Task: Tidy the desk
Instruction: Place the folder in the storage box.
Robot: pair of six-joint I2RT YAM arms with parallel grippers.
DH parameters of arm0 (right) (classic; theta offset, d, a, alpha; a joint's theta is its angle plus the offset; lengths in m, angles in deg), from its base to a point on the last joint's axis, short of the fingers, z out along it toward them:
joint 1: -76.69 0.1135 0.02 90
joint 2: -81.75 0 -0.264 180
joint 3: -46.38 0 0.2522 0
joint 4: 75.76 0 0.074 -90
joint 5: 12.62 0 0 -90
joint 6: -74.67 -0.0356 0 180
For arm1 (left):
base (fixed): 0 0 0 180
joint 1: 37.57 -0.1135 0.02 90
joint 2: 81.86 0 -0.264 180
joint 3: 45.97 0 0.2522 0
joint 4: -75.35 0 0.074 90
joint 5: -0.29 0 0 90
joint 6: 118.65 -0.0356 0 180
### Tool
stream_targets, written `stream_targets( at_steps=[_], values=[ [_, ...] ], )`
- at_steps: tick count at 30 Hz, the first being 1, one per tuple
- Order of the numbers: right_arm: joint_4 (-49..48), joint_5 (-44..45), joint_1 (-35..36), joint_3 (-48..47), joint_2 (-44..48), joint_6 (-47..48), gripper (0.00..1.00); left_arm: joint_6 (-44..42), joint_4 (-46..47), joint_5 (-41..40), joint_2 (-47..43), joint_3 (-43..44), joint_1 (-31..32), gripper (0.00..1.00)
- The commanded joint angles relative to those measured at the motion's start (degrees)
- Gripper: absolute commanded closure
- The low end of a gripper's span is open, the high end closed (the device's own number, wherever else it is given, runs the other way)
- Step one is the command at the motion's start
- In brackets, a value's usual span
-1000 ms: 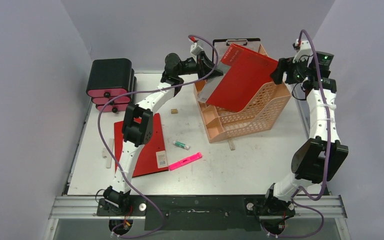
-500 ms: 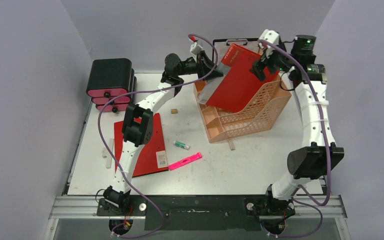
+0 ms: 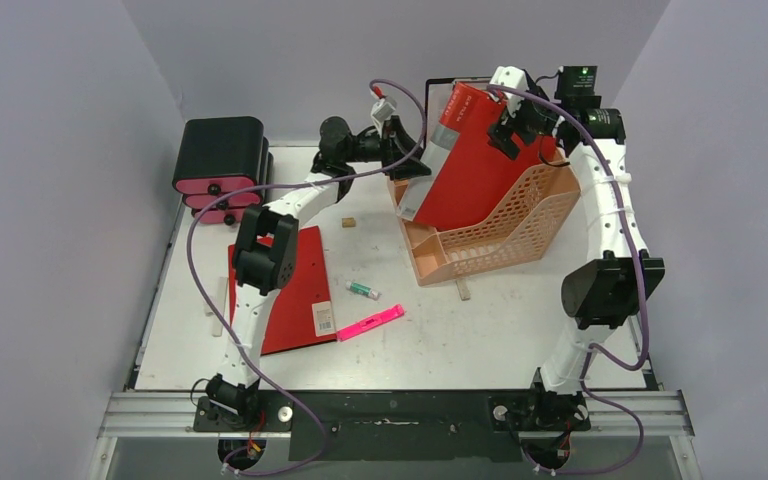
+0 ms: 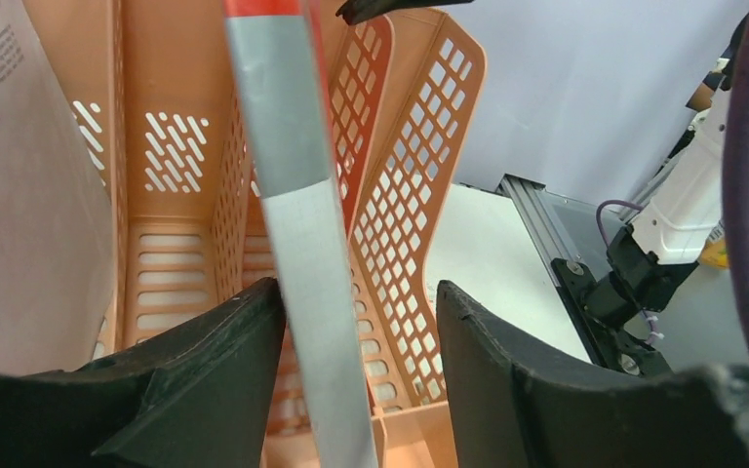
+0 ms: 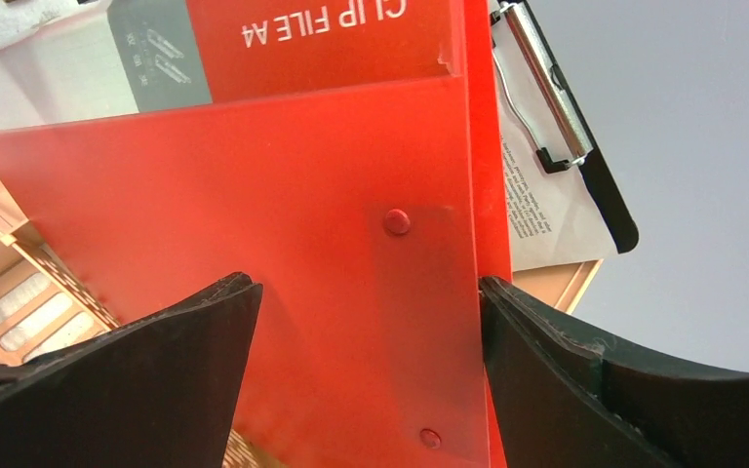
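On the white desk [image 3: 520, 330] stands an orange perforated file rack [image 3: 505, 225] with a red clip file [image 3: 475, 170] leaning upright in it. My left gripper [image 3: 407, 160] is at the file's left edge. In the left wrist view the file's grey spine [image 4: 293, 195] runs between the left gripper's [image 4: 359, 292] jaws, resting by one finger with a gap to the other, so it is open. My right gripper [image 3: 510, 125] hovers open at the file's top right corner. In the right wrist view the file's red face [image 5: 302, 195] fills the space beyond the right gripper's [image 5: 368, 283] spread jaws.
A second red file [image 3: 295, 290] lies flat at front left, with a pink highlighter [image 3: 370, 322] and a small tube [image 3: 363, 290] beside it. A black box with pink drawers [image 3: 222, 168] stands at back left. A clipboard [image 3: 480, 88] leans behind the rack.
My left jaws have opened off the file's edge and the file stands more upright. My right arm swung left from beside the rack to the file's top right corner.
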Motion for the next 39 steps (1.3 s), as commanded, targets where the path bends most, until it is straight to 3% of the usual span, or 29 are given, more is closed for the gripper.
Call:
stream_targets(
  at_steps=[1, 8, 16, 26, 34, 39],
  values=[
    [3.3, -1.2, -0.1, -2.5, 0.7, 2.2, 0.23, 0.8, 4.9, 3.4, -8.3, -3.0, -2.7, 0.44],
    [2.4, -3.0, -0.1, -2.6, 1.9, 0.9, 0.53, -0.4, 5.7, 7.2, -12.7, -10.8, -4.6, 0.46],
    [0.7, -3.4, 0.3, -2.6, 2.9, -0.6, 0.79, -3.2, 6.1, 9.2, -15.3, -18.6, -5.0, 0.49],
    [0.5, -4.4, 0.9, -2.7, 3.7, -1.1, 0.94, -6.4, 4.6, 8.9, -15.5, -22.3, -5.0, 0.55],
    [-6.3, -3.2, 1.0, -0.8, 7.5, -6.2, 0.95, -10.4, 0.4, 8.3, -15.6, -22.6, -4.5, 0.77],
    [-7.5, -1.7, 1.0, -1.0, 8.0, -7.2, 0.95, -11.6, -1.0, 8.1, -15.2, -22.9, -3.7, 0.81]
  ],
)
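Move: The right hand is open around the near cover's top edge. The folder's middle lies about 5 cm left of it, 2 cm back and 9 cm below, while the storage box's middle is some 4 cm back, 2 cm right and 22 cm down. The clipboard's middle stands about 6 cm ahead of it, 6 cm left and 8 cm lower. From the left hand, loosely around the spine, the folder's middle lies roughly 11 cm right, 1 cm ahead and 2 cm below. Nearly in place at first, easing up only a little, the right hand shuts on the folder's near cover at the top edge, then lifts, about 5 cm up in all and slightly back, keeping that pinch. Meanwhile the left hand, already open, backs off the spine some 6 cm to the left, then draws back about 4 cm and sinks as its fingers close on nothing. ##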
